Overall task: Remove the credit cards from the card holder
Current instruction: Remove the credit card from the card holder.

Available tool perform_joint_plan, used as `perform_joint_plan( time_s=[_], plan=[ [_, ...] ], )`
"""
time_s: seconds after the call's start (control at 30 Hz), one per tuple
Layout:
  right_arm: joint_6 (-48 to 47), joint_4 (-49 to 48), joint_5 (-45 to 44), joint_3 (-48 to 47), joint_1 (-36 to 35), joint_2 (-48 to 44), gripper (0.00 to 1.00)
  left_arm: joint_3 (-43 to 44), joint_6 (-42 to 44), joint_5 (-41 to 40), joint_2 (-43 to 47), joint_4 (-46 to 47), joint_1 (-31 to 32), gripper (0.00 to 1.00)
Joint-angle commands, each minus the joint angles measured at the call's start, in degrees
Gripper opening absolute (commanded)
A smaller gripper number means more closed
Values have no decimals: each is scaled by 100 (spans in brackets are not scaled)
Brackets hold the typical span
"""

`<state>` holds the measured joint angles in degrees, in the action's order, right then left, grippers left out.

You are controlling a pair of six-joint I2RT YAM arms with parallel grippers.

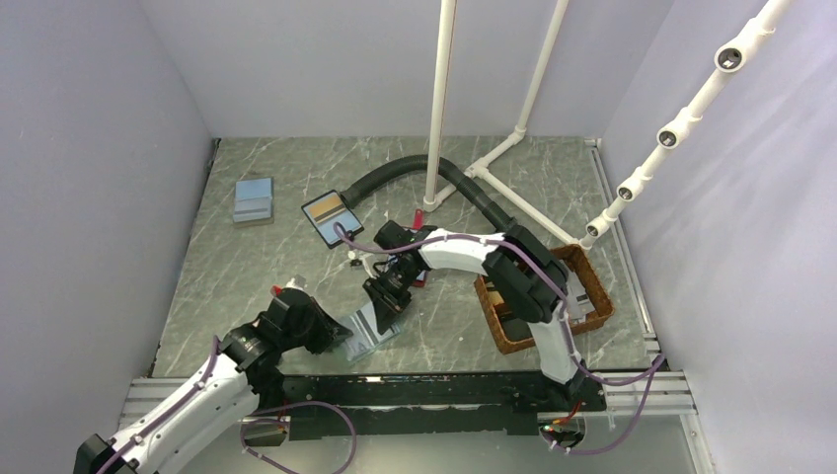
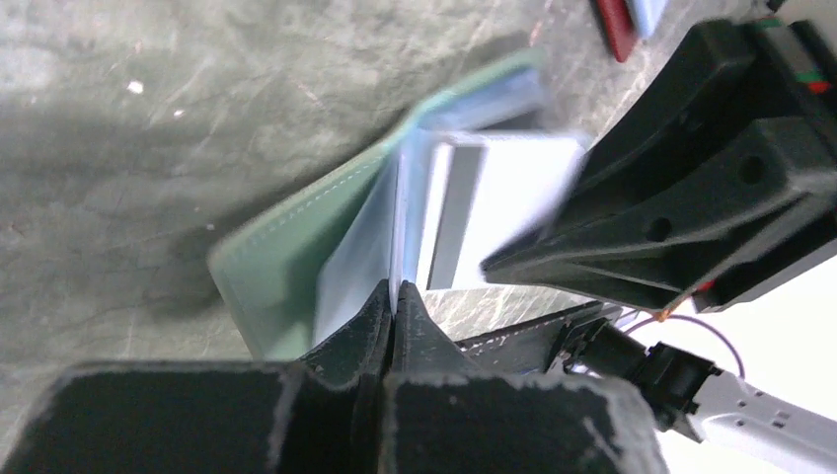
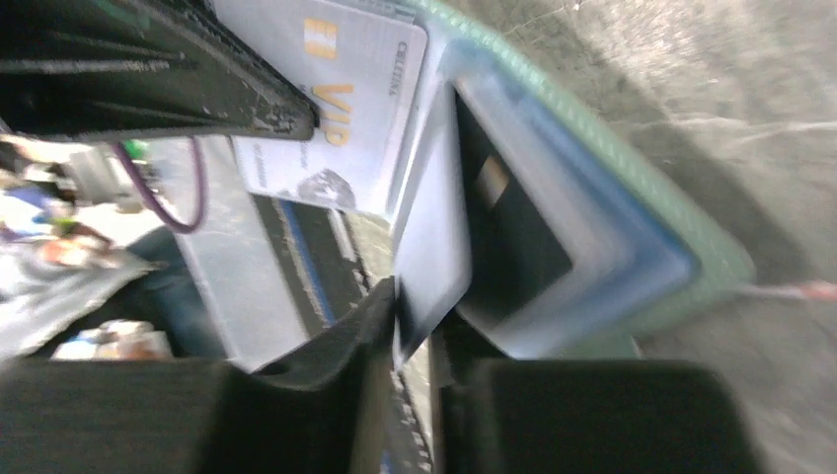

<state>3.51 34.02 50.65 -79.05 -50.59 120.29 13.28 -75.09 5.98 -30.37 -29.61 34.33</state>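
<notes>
The teal card holder (image 1: pixel 373 334) lies open near the table's front edge, with its green cover (image 2: pixel 286 262) and pale blue pockets (image 3: pixel 592 267) showing. My left gripper (image 1: pixel 339 336) is shut on a thin pale sheet edge (image 2: pixel 403 237) at the holder's near side. I cannot tell whether that edge is a leaf or a card. A white credit card with a grey stripe (image 2: pixel 503 197) sticks out beside it. My right gripper (image 3: pixel 415 321) comes down from above (image 1: pixel 383 306), its jaws narrow around the corner of a pale card (image 3: pixel 429 237). A VIP card (image 3: pixel 345 109) lies under the left finger (image 3: pixel 178 79).
A black-edged holder (image 1: pixel 331 215) and a blue stack (image 1: pixel 254 200) lie at the back left. A wicker basket (image 1: pixel 588 279) stands at the right. A white pipe frame (image 1: pixel 439 99) and a black hose (image 1: pixel 395 174) stand behind, with a red-edged item (image 2: pixel 617 22) nearby.
</notes>
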Motion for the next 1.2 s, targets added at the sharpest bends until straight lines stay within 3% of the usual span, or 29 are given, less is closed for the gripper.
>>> perform_joint_plan(
  time_s=[0.0,0.17,0.37,0.63,0.87,1.17],
  plan=[
    [-802,273,-1107,88,136,-926,31,320,1056,-191,237,322,-14,0],
    [-1543,615,-1053,46,535,-1684,48,324,1782,333,104,1101,-14,0],
    [-2400,935,1077,286,666,-1952,52,596,2516,1007,-662,2145,-14,0],
    [-1763,302,2067,488,737,-1394,52,874,2976,1625,-1326,3286,-14,0],
    [-635,-766,2262,938,1259,-1407,52,663,2678,1772,-1050,3757,-14,0],
    [-360,-1100,2553,1010,1306,-1438,52,401,2320,2037,-937,4463,-14,0]
  ],
)
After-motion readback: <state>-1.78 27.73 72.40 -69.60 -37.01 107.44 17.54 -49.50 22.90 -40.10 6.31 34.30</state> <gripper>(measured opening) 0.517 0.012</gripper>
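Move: The left fingers are shut on the edge of an inner sleeve of the green card holder, whose middle lies about 5 cm to their right, level fore and aft and a centimetre or two lower. From the right fingertips its middle is some 3 cm left, 1 cm back and 2 cm below. The red card holder lies 17 cm ahead and 5 cm right of the right hand, the black-edged one 25 cm ahead and 11 cm left, both about 3 cm lower. Keeping its pinch on the sleeve edge, the left hand raises the green card holder about 11 cm while carrying it right and a little forward, its fingers tipping up towards level by over 30 degrees and swinging clockwise. The right hand opens to half and comes free of the sleeves, sweeps up and forward, draws back, then dips a little and eases forward and right again, ending some 9 cm higher and 4 cm farther out and to the right, rolled about 25 degrees, with its parted fingers just off the sleeves' edges. ##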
